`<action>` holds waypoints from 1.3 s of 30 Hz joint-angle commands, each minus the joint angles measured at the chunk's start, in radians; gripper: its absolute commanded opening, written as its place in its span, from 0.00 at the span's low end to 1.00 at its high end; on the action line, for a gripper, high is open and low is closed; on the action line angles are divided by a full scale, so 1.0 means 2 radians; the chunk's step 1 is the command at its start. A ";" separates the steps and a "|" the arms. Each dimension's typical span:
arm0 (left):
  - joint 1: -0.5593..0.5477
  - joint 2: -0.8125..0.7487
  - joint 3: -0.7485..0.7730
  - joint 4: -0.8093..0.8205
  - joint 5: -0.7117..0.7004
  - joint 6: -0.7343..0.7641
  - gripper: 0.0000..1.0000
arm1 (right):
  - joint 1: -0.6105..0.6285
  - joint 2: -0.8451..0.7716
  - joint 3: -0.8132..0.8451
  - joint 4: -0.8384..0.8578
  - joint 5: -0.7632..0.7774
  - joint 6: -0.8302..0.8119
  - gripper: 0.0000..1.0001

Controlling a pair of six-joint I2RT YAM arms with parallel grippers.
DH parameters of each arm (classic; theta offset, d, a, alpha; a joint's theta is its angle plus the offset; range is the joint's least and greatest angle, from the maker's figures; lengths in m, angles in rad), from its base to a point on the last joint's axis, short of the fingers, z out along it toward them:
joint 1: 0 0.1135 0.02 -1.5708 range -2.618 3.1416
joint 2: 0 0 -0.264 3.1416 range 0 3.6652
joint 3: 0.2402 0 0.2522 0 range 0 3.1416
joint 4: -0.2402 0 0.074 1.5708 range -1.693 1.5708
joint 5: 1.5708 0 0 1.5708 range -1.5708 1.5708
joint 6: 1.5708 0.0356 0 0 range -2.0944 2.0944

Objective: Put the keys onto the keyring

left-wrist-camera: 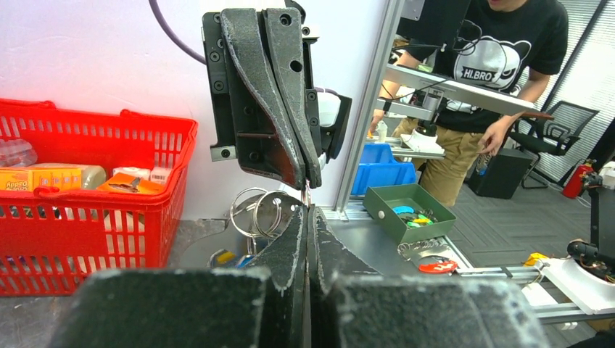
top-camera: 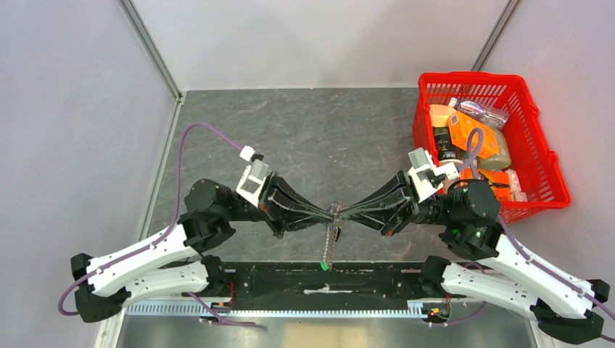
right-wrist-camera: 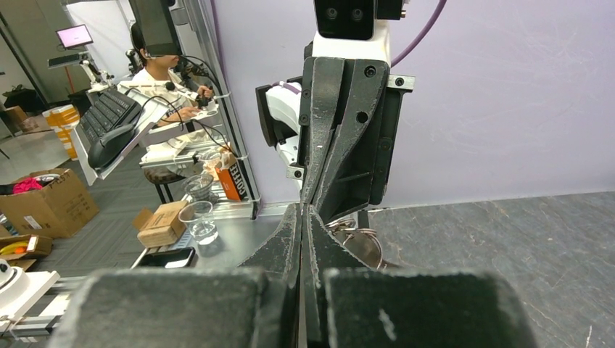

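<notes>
My two grippers meet tip to tip above the middle of the table. The left gripper [top-camera: 330, 211] and the right gripper [top-camera: 341, 211] are both shut, pinching the silver keyring [top-camera: 335, 208] between them. Its twisted chain [top-camera: 331, 243] hangs toward the near edge and ends in a green tag [top-camera: 324, 265]. In the left wrist view my left gripper [left-wrist-camera: 308, 212] faces the right one, with silver rings [left-wrist-camera: 257, 212] just left of the fingers. Below them show yellow and blue caps of the keys [left-wrist-camera: 226, 257]. The right wrist view shows my right gripper [right-wrist-camera: 301, 212] shut and the rings [right-wrist-camera: 360, 238] beside it.
A red basket [top-camera: 544, 156] full of packaged goods stands at the right back of the table, close behind the right arm. A black strip [top-camera: 290, 279] runs along the near edge between the arm bases. Grey walls close off the left and back.
</notes>
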State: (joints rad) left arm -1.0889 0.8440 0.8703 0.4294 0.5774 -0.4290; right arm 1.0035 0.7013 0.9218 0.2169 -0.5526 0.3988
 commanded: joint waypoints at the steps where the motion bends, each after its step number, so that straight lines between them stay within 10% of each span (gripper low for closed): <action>1: -0.001 0.006 0.014 0.034 0.008 -0.005 0.02 | 0.000 0.000 -0.005 0.033 -0.006 0.003 0.00; 4: 0.000 0.001 0.014 0.022 0.004 0.001 0.02 | 0.000 -0.008 -0.002 0.012 0.000 -0.002 0.00; 10: -0.001 -0.010 0.008 -0.009 -0.004 0.013 0.02 | 0.000 -0.047 0.018 -0.075 0.032 -0.027 0.44; 23: -0.001 -0.039 -0.010 -0.051 -0.028 0.031 0.02 | -0.001 -0.088 0.068 -0.298 0.176 -0.063 0.48; 39: -0.001 -0.133 -0.058 -0.183 -0.136 0.050 0.02 | 0.000 -0.013 -0.011 -0.317 0.243 -0.032 0.52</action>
State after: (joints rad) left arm -1.0889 0.5903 0.7464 0.1310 0.3893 -0.3649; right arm 1.0035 0.6468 0.9043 -0.4503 -0.1158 0.3126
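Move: Both shut grippers meet fingertip to fingertip at the keyring, its rings only about 2 cm ahead of and 2 cm below each hand, with the green tag hanging some 18 cm straight under them. The black key lies on the table about 8 cm ahead of the right hand, level with it sideways, and roughly 25 cm below. From the left hand it is also some 8 cm ahead, 1 cm right and 25 cm down. Open the right gripper about halfway to let go of the keyring and draw it some 6 cm to the right; then swing it forward and down towards the black key, dropping about 14 cm as the fingers dip some 30 degrees and turn clockwise. Keep the left gripper shut, lower it slightly, then carry it left and farther down, away from the meeting point. ##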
